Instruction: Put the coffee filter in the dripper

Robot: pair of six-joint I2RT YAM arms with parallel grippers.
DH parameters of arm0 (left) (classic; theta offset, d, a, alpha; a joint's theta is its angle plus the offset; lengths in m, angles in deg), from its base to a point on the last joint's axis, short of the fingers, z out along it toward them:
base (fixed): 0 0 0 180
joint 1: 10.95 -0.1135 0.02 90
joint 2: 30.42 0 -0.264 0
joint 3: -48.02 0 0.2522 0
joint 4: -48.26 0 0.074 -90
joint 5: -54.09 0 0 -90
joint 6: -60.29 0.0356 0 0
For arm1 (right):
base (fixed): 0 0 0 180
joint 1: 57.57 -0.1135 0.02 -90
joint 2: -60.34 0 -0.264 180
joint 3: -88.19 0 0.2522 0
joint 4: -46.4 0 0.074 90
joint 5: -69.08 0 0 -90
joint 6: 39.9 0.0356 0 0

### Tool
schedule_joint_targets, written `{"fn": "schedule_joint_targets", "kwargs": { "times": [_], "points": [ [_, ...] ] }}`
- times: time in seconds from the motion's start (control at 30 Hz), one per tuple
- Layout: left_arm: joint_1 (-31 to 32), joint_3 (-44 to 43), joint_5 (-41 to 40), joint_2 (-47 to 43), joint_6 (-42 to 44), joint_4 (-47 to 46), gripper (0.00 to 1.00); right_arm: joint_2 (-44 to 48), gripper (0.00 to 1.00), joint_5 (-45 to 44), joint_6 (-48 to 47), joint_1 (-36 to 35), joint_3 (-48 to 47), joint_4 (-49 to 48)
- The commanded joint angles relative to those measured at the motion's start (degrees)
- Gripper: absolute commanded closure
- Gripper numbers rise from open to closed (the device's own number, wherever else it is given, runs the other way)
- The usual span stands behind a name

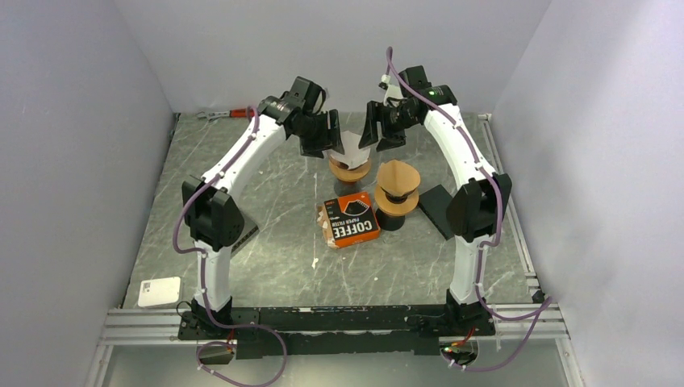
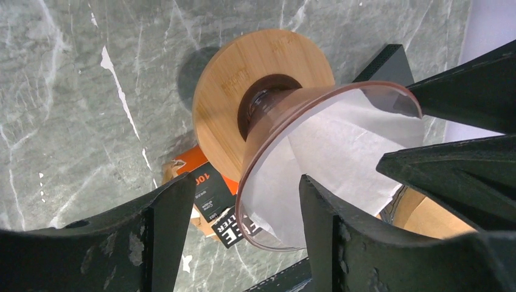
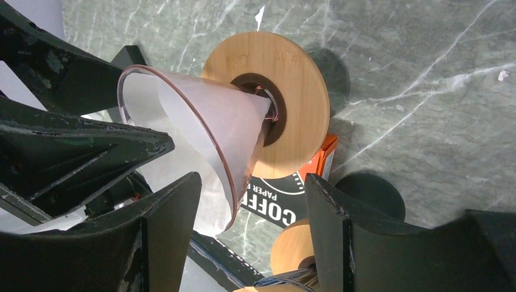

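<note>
The dripper [image 1: 352, 158], a clear cone with a brown rim on a round wooden base [image 2: 243, 67], stands at the table's middle back. The white coffee filter [image 2: 347, 152] sits inside the cone. My left gripper [image 2: 240, 231] is open, its jaws astride the near rim, one finger over the filter, one outside. From the other side my right gripper [image 3: 252, 234] is open astride the rim of the dripper [image 3: 213, 121] in the same way. In the top view the left gripper [image 1: 327, 139] and the right gripper [image 1: 377, 131] flank the cone closely.
An orange and black coffee filter box [image 1: 349, 219] lies just in front of the dripper. A second wooden stand [image 1: 398, 189] is to its right, beside a black plate [image 1: 435, 210]. A white box [image 1: 159, 291] lies near left. A red-handled tool [image 1: 230, 114] rests at the back left.
</note>
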Motion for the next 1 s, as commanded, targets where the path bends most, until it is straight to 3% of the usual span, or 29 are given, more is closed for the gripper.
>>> {"fn": "schedule_joint_targets", "kwargs": {
  "times": [0.0,0.27,0.53,0.6,0.97],
  "points": [
    [-0.93,-2.09,1.52,-3.84,-1.37,-3.41,0.29,2.67,0.32,1.40,1.10,0.15,-1.76,-2.58],
    [-1.55,6.12,1.88,-12.32,-0.18,-17.32,0.22,7.98,0.31,1.37,2.70,0.95,0.50,-9.51],
    [-3.85,18.98,1.98,-22.04,-1.26,-34.68,0.07,18.35,0.26,2.04,5.90,4.44,10.50,-23.42],
    [-4.72,21.22,1.48,-23.84,-1.72,-37.18,0.05,20.92,0.02,2.45,7.51,6.09,13.58,-26.91],
    [-12.41,35.67,-0.40,-32.67,-8.65,-46.88,0.00,25.62,0.00,-0.61,10.31,11.70,19.58,-30.00]
  ]
}}
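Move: The dripper holding the white filter stands between the two hands, its middle level with both: about 5 cm to the left hand's right and 5 cm to the right hand's left, some 5 cm lower. The second dripper, with the brown filter, is 8 cm back and 16 cm right of the left hand, but only 6 cm right of the right hand. The coffee box lies on the table, 8 cm back and 6 cm right of the left hand. Up and then outward, both hands leave the rim of the dripper with the white filter. They climb together by about 13 cm, then swing apart to either side by some 8 cm each, the left also easing slightly forward. Their pointed-down fingers tip up by roughly 30 degrees, and both grippers spread to full opening, the right one late in the climb. ##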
